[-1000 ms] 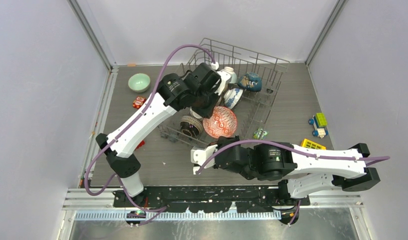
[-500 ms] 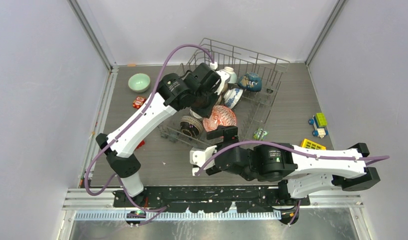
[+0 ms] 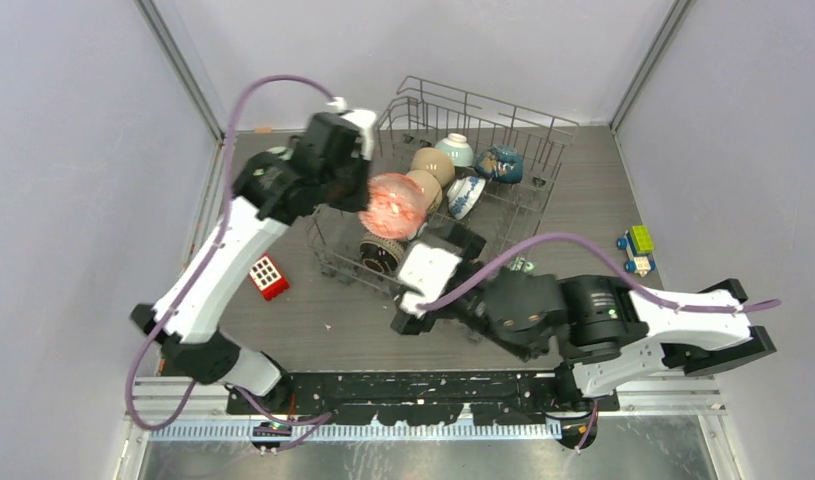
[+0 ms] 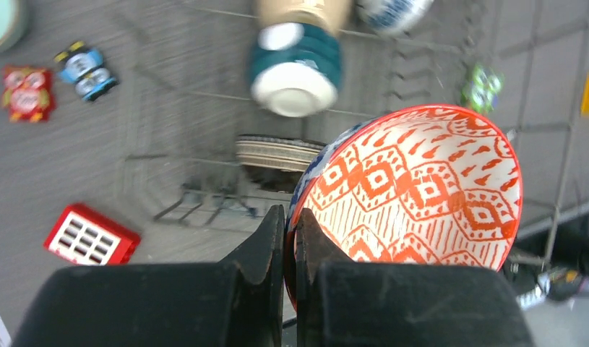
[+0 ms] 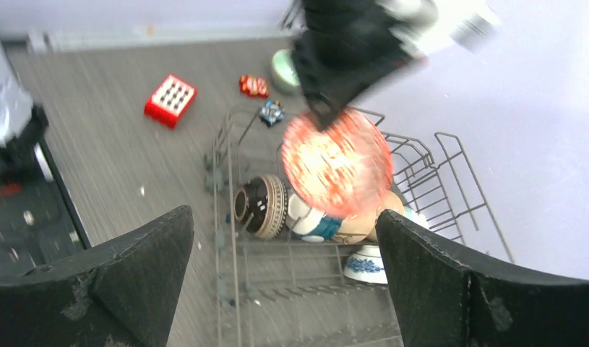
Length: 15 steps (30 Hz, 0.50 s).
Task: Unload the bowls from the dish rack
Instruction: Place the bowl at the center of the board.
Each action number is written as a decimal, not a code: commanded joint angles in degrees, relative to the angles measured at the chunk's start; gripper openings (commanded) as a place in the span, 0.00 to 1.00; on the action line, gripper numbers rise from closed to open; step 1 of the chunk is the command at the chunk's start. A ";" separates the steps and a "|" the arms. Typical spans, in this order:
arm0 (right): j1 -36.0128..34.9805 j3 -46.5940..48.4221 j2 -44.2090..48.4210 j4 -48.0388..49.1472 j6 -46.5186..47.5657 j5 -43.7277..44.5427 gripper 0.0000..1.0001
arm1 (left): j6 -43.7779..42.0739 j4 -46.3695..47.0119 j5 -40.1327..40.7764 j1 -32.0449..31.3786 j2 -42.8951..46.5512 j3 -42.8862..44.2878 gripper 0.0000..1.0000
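Observation:
My left gripper is shut on the rim of a bowl with a red-orange pattern inside. It holds that bowl in the air over the left end of the dish rack. Inside the rack are a tan bowl, a white-teal bowl, a dark blue bowl, a blue-white patterned bowl and a dark brown ribbed bowl. My right gripper stands wide open at the rack's near side, with nothing between its fingers. A mint green bowl sits on the table left of the rack.
A red block with white squares lies on the table left of the rack. Beyond it are a small red owl figure and a blue toy. A green figure lies by the rack's right end, and a toy vehicle sits far right.
My left arm has lifted the red-patterned bowl up and left out of the rack. My right gripper opened wide and moved closer to the rack.

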<state>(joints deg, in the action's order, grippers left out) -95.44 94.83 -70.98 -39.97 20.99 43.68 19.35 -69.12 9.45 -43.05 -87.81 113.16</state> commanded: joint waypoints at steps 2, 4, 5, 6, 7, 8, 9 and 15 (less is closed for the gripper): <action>0.10 -6.69 6.62 23.57 -4.53 8.72 1.00 | 6.27 10.63 0.42 13.19 16.06 -12.59 0.00; 1.37 -9.06 7.52 27.00 -5.67 10.29 1.00 | 6.73 11.15 2.81 16.74 19.37 -15.94 0.00; 2.84 -9.79 7.81 27.70 -7.29 10.72 1.00 | 6.73 10.89 4.63 17.79 20.62 -16.94 0.00; 5.80 -9.93 8.05 27.19 -10.68 10.24 1.00 | 6.60 10.71 6.51 18.65 21.50 -18.06 0.00; 9.89 -9.49 8.55 24.52 -15.92 8.23 1.00 | 6.58 10.46 8.77 19.29 22.41 -18.89 0.00; 14.93 -9.42 9.24 21.81 -21.47 4.30 1.00 | 6.37 10.34 10.80 19.96 23.25 -19.65 0.00; 20.12 -9.89 10.60 19.91 -27.04 0.51 1.00 | 6.09 10.28 12.72 21.12 23.97 -20.41 0.00; 36.68 -13.18 14.34 13.00 -38.65 -6.47 1.00 | 6.75 10.62 12.27 33.88 25.39 -23.97 0.00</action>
<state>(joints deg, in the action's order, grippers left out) -64.05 82.39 -60.62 -23.73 -5.19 42.26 24.18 -63.57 19.22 -15.75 -63.11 90.83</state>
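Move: From my left hand, which already holds the orange bowl by its rim, the open board left of the rack lies roughly 21 cm left, 8 cm ahead and 29 cm below; the mint bowl stands 24 cm left and 25 cm ahead, the red owl 23 cm left and 17 cm ahead. From my empty right hand, the blue-white bowl is about 31 cm ahead, 12 cm right and 32 cm down; the teal bowl is 26 cm ahead, 1 cm left. I swing the orange bowl about 20 cm left, nearly level, off the rack's side and out over the open board, turning my left hand nearly 40 degrees counter-clockwise with the rim still pinched. My open, empty right hand rises first, then sweeps forward and right, some 13 and 10 cm in all, towards the blue-white bowl, rolling its left side up, turning clockwise and tipping down. ##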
